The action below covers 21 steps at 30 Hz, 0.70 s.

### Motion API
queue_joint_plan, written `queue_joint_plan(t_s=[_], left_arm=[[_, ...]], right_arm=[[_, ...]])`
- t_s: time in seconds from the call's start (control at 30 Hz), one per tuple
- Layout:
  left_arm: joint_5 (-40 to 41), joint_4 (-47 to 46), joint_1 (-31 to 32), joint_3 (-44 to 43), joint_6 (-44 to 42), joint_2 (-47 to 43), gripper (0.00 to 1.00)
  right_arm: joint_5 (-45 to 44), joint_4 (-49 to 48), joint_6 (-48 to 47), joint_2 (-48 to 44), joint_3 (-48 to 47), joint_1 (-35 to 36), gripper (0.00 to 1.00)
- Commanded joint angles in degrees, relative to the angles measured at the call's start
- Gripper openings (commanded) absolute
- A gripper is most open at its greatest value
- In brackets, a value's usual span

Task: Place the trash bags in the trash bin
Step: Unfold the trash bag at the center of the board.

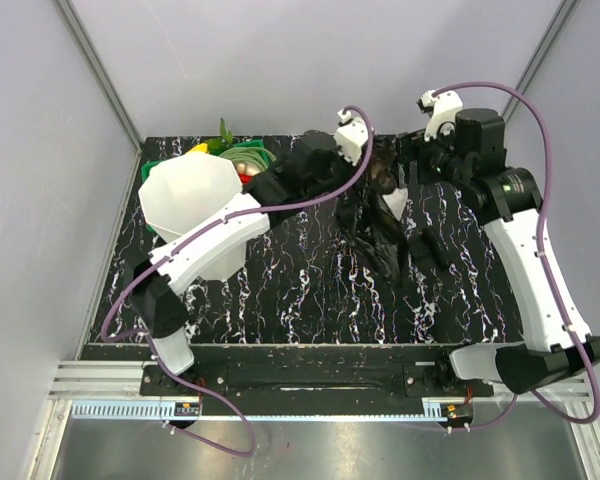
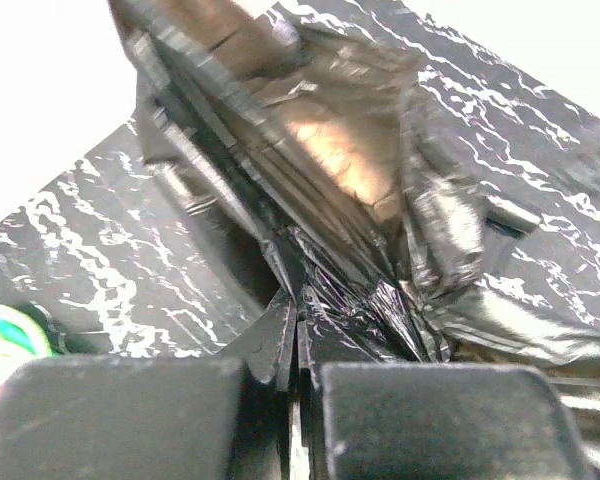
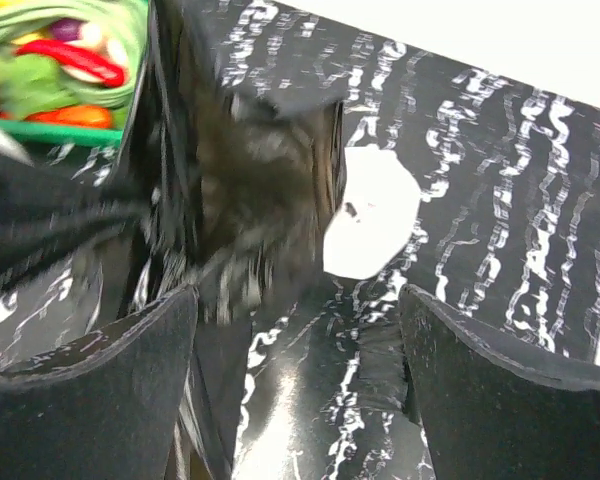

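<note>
The black glossy trash bag (image 1: pixel 372 225) hangs crumpled over the middle of the table, lifted at its top end. My left gripper (image 1: pixel 358 178) is shut on a gathered fold of it; in the left wrist view the fingertips (image 2: pixel 298 312) pinch the film and the bag (image 2: pixel 350 170) spreads out beyond them. My right gripper (image 1: pixel 412 165) is open and empty just right of the bag. In the right wrist view its fingers (image 3: pixel 100 370) stand wide apart, with the bag (image 3: pixel 250 190) ahead on the left. The white trash bin (image 1: pixel 195 205) stands upright at the left.
A green basket of toy vegetables (image 1: pixel 238 156) sits behind the bin and shows in the right wrist view (image 3: pixel 60 70). A white roll of plastic (image 1: pixel 395 204) lies by the bag, ahead of the right gripper (image 3: pixel 370 215). Grey walls close in the table.
</note>
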State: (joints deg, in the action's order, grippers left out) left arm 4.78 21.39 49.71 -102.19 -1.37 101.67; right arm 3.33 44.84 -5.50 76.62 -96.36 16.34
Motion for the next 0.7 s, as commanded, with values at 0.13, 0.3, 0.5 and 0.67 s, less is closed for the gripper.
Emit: queue_joint_plan(t_s=[0.13, 0.3, 0.5, 0.67], left_arm=[[-4.2, -1.3, -1.4, -0.5, -2.9, -6.1, 0.00], [-4.5, -1.3, -1.4, -0.7, -1.9, -6.0, 0.00], [-4.5, -1.1, -1.4, -1.5, -1.4, -5.8, 0.00], [-6.3, -0.8, -1.3, -2.1, -1.1, -5.3, 0.00]], right_arm=[[20.5, 3.6, -3.2, -3.1, 5.2, 0.6, 0.87], [27.2, 2.3, -2.0, -1.2, 5.6, 1.1, 0.87], [30.4, -0.6, -0.5, 1.1, 8.9, 1.8, 0.85], [33.4, -2.5, 0.2, 2.6, 10.5, 2.6, 0.82]])
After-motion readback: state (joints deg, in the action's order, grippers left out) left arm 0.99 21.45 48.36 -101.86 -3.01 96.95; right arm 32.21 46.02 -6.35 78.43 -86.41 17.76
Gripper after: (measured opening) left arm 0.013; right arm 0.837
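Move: The right hand is empty and open. The black trash bag hangs from the left fingers, its middle about 6 cm to the right hand's left, 4 cm back and some 16 cm below; the left fingers' grip is about 9 cm left, level fore and aft, and 5 cm lower. On the table some 30 cm below the right hand, the white bag lies 6 cm ahead and 3 cm left, the black pouch 5 cm back and 6 cm right. From the left hand the trash bag's middle is about 10 cm below, 4 cm back and 3 cm right. With its fingers staying wide open, the right hand swings in towards the trash bag hanging from the left grip, going about 8 cm left and 5 cm back, first nearly level and then sinking some 7 cm, while the wrist turns roughly 30 degrees counter-clockwise and tips its fingers down, bringing them close behind and below the left fingers. The left hand keeps its shut pinch on the bag and lifts it about 4 cm early on, after a small swing leftwards, then holds still; whether the right fingers touch the plastic can't be seen. ##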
